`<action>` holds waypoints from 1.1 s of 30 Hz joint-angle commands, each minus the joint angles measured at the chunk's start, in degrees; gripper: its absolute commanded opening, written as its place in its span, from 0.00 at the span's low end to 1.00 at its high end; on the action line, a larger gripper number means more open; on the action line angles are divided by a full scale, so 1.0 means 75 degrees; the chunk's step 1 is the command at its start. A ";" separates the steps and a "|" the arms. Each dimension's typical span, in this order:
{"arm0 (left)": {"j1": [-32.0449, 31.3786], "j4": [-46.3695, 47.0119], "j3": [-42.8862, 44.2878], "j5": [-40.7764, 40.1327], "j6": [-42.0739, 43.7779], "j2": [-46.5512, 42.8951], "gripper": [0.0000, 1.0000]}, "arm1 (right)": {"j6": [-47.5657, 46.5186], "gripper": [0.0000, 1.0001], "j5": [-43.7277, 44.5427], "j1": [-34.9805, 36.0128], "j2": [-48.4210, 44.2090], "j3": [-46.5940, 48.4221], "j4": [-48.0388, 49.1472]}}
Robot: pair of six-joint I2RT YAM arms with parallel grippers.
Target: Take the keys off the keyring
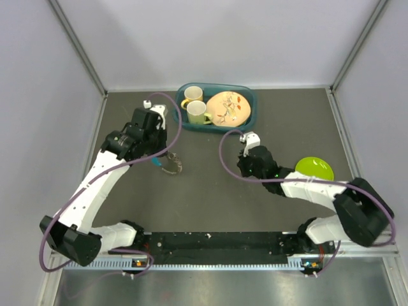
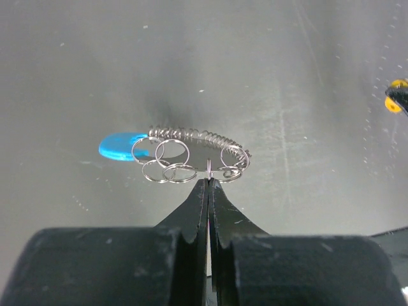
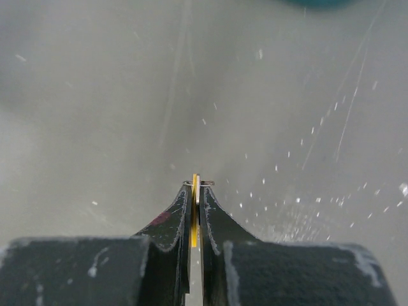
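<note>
My left gripper (image 2: 209, 181) is shut on a thin wire loop of the keyring (image 2: 197, 135), a silvery coiled ring carrying several small loops (image 2: 178, 172). A teal-blue key head (image 2: 118, 145) sticks out at its left end. From above, this bunch (image 1: 172, 167) sits just off the left gripper (image 1: 160, 158), over the dark table. My right gripper (image 3: 197, 187) is shut on an orange-yellow key (image 3: 194, 210) held edge-on, with a tiny wire loop (image 3: 207, 183) at the fingertips. That gripper (image 1: 245, 167) is well right of the bunch; its yellow key (image 2: 396, 95) shows at the left wrist view's right edge.
A teal basin (image 1: 245, 95) at the back holds two mugs (image 1: 197, 112) and a patterned plate (image 1: 227, 107). A lime-green bowl (image 1: 315, 167) sits by the right forearm. Purple cables loop over both arms. Grey walls close in the table's sides and back.
</note>
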 commanded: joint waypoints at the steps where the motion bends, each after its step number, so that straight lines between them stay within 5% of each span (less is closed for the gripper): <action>1: 0.0404 0.1008 -0.0417 -0.0667 -0.0469 -0.0392 0.00 | 0.1078 0.02 -0.0386 -0.0576 0.0902 0.0265 -0.0423; 3: 0.0475 0.1301 -0.0440 -0.0936 -0.0575 -0.0345 0.00 | 0.1138 0.07 -0.0608 -0.0730 0.1324 0.0371 -0.0412; 10: 0.1142 0.1817 0.0473 -0.1710 -0.0517 0.0450 0.00 | 0.1139 0.81 -0.0634 -0.0766 0.0928 0.0477 -0.0669; 13: 0.1377 0.2447 0.0614 -0.1466 -0.0412 0.0499 0.00 | 0.0964 0.99 -0.0352 -0.0754 0.0203 0.0371 -0.0904; 17: 0.1518 0.2802 0.0089 -0.1465 -0.0785 0.0265 0.00 | 0.0822 0.99 -0.0223 -0.0754 -0.0618 0.0277 -0.1232; 24: 0.1834 0.3775 -0.3458 -0.1220 -0.2270 -0.0871 0.00 | 0.0693 0.99 -0.0200 -0.0754 -0.1720 0.0406 -0.2146; 33: 0.1917 0.4279 -0.5104 -0.0282 -0.3575 -0.1061 0.00 | 0.0927 0.99 0.0281 -0.0742 -0.2670 0.0886 -0.3364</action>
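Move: My right hand already pinches the removed yellow-tagged key; the bare spot for it is level with me, some 3 cm to my right and 9 cm below. The green plate's centre is about 1 cm ahead and 28 cm right, the teal tray's 29 cm ahead and 9 cm left. My left hand holds the blue-handled keyring; its bare patch lies about 7 cm ahead, 6 cm left and 21 cm down, with the tray 30 cm ahead and 15 cm right. I dip my right hand about 7 cm, drifting slightly right and tipping the fingers down, open them wide to let go of the key, then rise clear, easing right and back. Meanwhile my left hand, still pinching a ring, swings the keyring forward and left, then draws it back and lowers it to about 15 cm below its start, turning some 35 degrees counter-clockwise. ##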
